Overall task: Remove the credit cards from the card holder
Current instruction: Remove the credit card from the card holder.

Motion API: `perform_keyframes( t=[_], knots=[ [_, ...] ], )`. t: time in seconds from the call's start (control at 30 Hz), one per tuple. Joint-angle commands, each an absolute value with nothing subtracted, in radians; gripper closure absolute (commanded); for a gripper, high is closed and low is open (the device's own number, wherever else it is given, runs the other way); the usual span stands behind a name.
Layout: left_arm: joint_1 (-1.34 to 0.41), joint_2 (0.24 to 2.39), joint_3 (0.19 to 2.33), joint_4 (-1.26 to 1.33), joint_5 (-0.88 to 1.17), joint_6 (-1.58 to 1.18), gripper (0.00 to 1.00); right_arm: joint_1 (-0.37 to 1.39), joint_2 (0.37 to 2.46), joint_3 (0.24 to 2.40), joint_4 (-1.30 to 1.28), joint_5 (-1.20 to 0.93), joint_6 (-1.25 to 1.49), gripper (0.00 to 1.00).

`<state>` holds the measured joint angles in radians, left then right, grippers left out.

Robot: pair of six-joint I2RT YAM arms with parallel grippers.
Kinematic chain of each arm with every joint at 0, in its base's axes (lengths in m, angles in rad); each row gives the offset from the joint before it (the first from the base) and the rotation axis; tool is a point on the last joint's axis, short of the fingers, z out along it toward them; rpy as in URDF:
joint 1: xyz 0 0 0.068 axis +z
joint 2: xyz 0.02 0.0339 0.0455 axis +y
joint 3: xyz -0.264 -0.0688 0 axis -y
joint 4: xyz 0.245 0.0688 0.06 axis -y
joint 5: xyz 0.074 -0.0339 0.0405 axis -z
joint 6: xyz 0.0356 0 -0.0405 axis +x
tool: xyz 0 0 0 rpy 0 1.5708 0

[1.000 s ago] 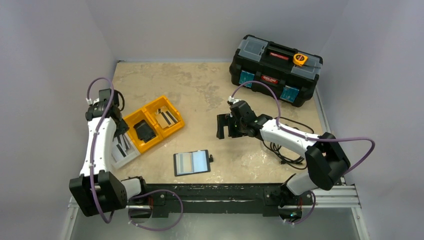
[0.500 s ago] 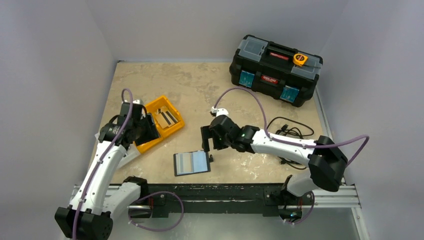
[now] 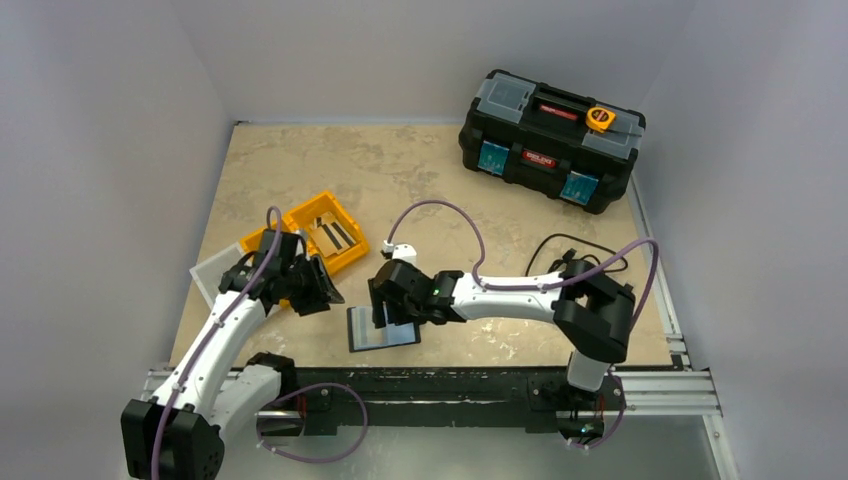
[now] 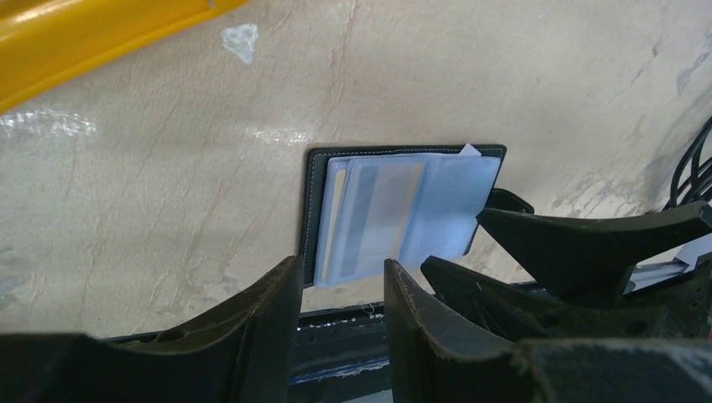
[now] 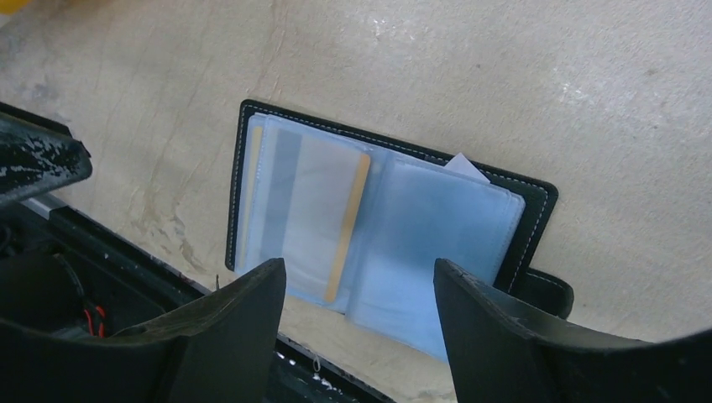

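Note:
The card holder [image 3: 385, 335] lies open and flat near the table's front edge, a black case with glossy blue-grey clear sleeves. The credit cards sit inside the sleeves; one [image 5: 312, 217] shows a grey stripe and a tan edge, also in the left wrist view [image 4: 379, 210]. My left gripper [image 3: 325, 292] hovers just left of the holder, open, nothing between its fingertips [image 4: 342, 273]. My right gripper [image 3: 386, 308] hangs over the holder's far edge, open and empty [image 5: 359, 273]. Its fingers [image 4: 588, 243] show at the right in the left wrist view.
Orange bins [image 3: 322, 232] with small dark parts stand behind the left gripper, next to a grey tray [image 3: 212, 272]. A big black toolbox [image 3: 550, 140] is at the back right. Black cables [image 3: 560, 250] lie right of the middle. The black front rail [image 3: 450, 385] runs close below the holder.
Both arms have swung in toward the card holder, the left from the orange bins, the right from mid-table. The right gripper's jaws have narrowed.

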<state>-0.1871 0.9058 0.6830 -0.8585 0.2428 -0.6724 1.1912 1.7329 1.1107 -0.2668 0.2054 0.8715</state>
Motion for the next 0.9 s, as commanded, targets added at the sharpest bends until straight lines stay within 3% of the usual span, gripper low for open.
perform_keyframes(
  t=[0.0,0.17,0.33,0.7,0.77,0.87],
  knots=[
    [-0.193,0.896,0.65,-0.776,0.252,-0.733,0.62,1.195,1.767,1.192,-0.246,0.207,0.894,0.37],
    [-0.193,0.887,0.666,-0.847,0.117,-0.749,0.63,1.246,1.853,1.302,-0.34,0.285,0.875,0.47],
    [-0.193,0.868,0.687,-0.887,0.034,-0.77,0.62,1.281,1.942,1.395,-0.435,0.341,0.87,0.48],
    [-0.193,0.863,0.662,-0.862,0.066,-0.772,0.62,1.301,2.061,1.463,-0.552,0.382,0.876,0.48],
    [-0.193,0.867,0.657,-0.854,0.08,-0.77,0.63,1.301,2.072,1.452,-0.547,0.37,0.878,0.51],
    [-0.193,0.875,0.65,-0.832,0.114,-0.763,0.63,1.301,2.079,1.42,-0.517,0.313,0.886,0.65]
  ],
)
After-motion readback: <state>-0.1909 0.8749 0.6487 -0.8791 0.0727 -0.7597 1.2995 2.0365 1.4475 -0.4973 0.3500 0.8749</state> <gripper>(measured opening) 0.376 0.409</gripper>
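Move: The left page of the open card holder, with the sleeved cards the right fingers go for, lies about 4 cm to the right hand's left, roughly level fore and aft and some 5 cm below. The right page is about 4 cm to its right and 1 cm ahead. The orange tray's middle is roughly 17 cm ahead and 17 cm left. From the left hand the left page lies about 7 cm right, 2 cm back and 8 cm below. The right fingertips come down onto the left page of the card holder and pinch up its top clear sleeve, closing partway. The hand first slides about 5 cm left over the page, then sinks some 4 cm while the wrist tilts the fingers more steeply down. The left hand backs off about 3 cm left and sinks slightly, its fingers half open and empty. ##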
